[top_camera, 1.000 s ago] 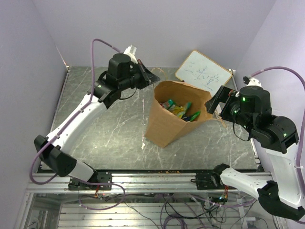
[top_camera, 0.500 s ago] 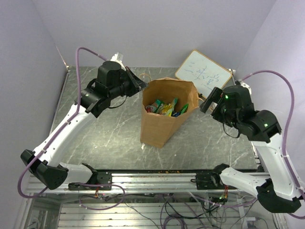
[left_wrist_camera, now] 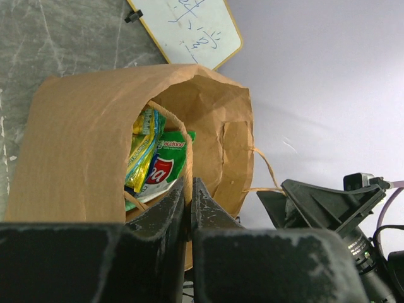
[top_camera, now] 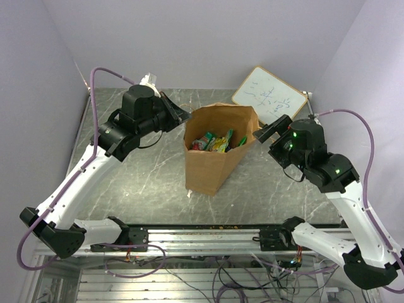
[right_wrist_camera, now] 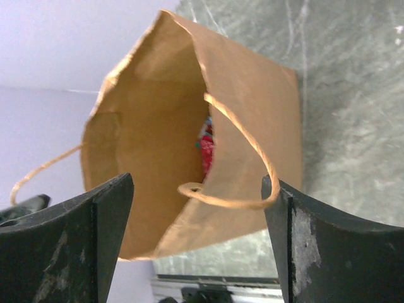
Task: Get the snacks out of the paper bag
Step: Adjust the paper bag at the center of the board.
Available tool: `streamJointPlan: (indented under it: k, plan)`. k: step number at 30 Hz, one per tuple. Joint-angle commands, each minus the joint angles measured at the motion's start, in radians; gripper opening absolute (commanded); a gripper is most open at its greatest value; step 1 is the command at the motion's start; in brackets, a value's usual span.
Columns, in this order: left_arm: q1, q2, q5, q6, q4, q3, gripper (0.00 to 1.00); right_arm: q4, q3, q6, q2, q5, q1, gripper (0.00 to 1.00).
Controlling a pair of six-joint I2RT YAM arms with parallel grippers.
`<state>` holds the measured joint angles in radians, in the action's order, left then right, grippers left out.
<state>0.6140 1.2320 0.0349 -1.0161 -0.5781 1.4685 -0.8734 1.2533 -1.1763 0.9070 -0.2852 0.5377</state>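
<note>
The brown paper bag (top_camera: 208, 167) stands upright mid-table, mouth open upward. Several glossy snacks (top_camera: 218, 142), green, yellow and red, lie inside it. My left gripper (top_camera: 182, 116) is shut on the bag's left handle loop. In the left wrist view (left_wrist_camera: 188, 184) the handle sits pinched between the jaws, with the snacks (left_wrist_camera: 156, 159) just beyond. My right gripper (top_camera: 262, 132) is open and empty, just off the bag's right rim. In the right wrist view (right_wrist_camera: 197, 181) the wide jaws frame the bag (right_wrist_camera: 151, 126) and its handle loop (right_wrist_camera: 243, 203); a red packet (right_wrist_camera: 206, 150) peeks out.
A white writing board (top_camera: 268, 95) leans at the back right, just behind the bag and my right gripper; it also shows in the left wrist view (left_wrist_camera: 189, 28). Purple walls close in at the back and both sides. The dark marble table (top_camera: 139, 170) stretches left of the bag.
The bag has been drawn left and stood more upright by my left gripper. My right gripper has followed it leftward, still open.
</note>
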Motion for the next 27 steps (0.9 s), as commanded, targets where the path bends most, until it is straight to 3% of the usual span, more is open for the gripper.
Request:
streamJointPlan:
  k: [1, 6, 24, 26, 27]
  plan:
    - [-0.002, -0.036, 0.033, -0.025, 0.023, 0.015, 0.15, 0.138, -0.010, -0.046, 0.013, -0.053, -0.002, 0.80]
    - [-0.002, -0.009, 0.051, 0.003, -0.009, 0.066, 0.15, 0.242, -0.061, -0.088, -0.001, -0.062, -0.002, 0.63]
    - [-0.003, 0.016, 0.106, -0.010, 0.024, 0.079, 0.14, 0.380, -0.109, -0.122, 0.022, -0.083, -0.002, 0.62]
    - [-0.002, 0.015, 0.107, -0.013, 0.028, 0.077, 0.14, 0.413, -0.121, -0.106, 0.024, -0.067, -0.002, 0.36]
    - [-0.002, 0.015, 0.107, -0.014, 0.030, 0.076, 0.14, 0.423, -0.121, -0.100, 0.024, -0.061, -0.003, 0.34]
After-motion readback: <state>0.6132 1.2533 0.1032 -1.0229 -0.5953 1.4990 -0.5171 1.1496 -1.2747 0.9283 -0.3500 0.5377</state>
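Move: The paper bag's right handle stands up just beyond the open right gripper, roughly 5 cm ahead, 2 cm left and 2 cm above. From that hand, the bag's mouth is centred about 11 cm left and 4 cm ahead at much the same height; the snacks are about 13 cm left, 3 cm ahead and 15 cm down. The whiteboard lies some 28 cm ahead, 11 cm right and 27 cm lower. From the left gripper, already shut on the left handle, the right handle is about 20 cm right, 1 cm ahead and 3 cm lower. Bring the right gripper forward about 4.5 cm while rising some 3 cm and easing slightly left, so that its fingers pass either side of the paper bag's right handle. Tip the fingertips up about 10 degrees, roll the hand's left side up by as much, and close to under half open. Keep the left gripper shut on its handle, letting it drift only about a centimetre right. ##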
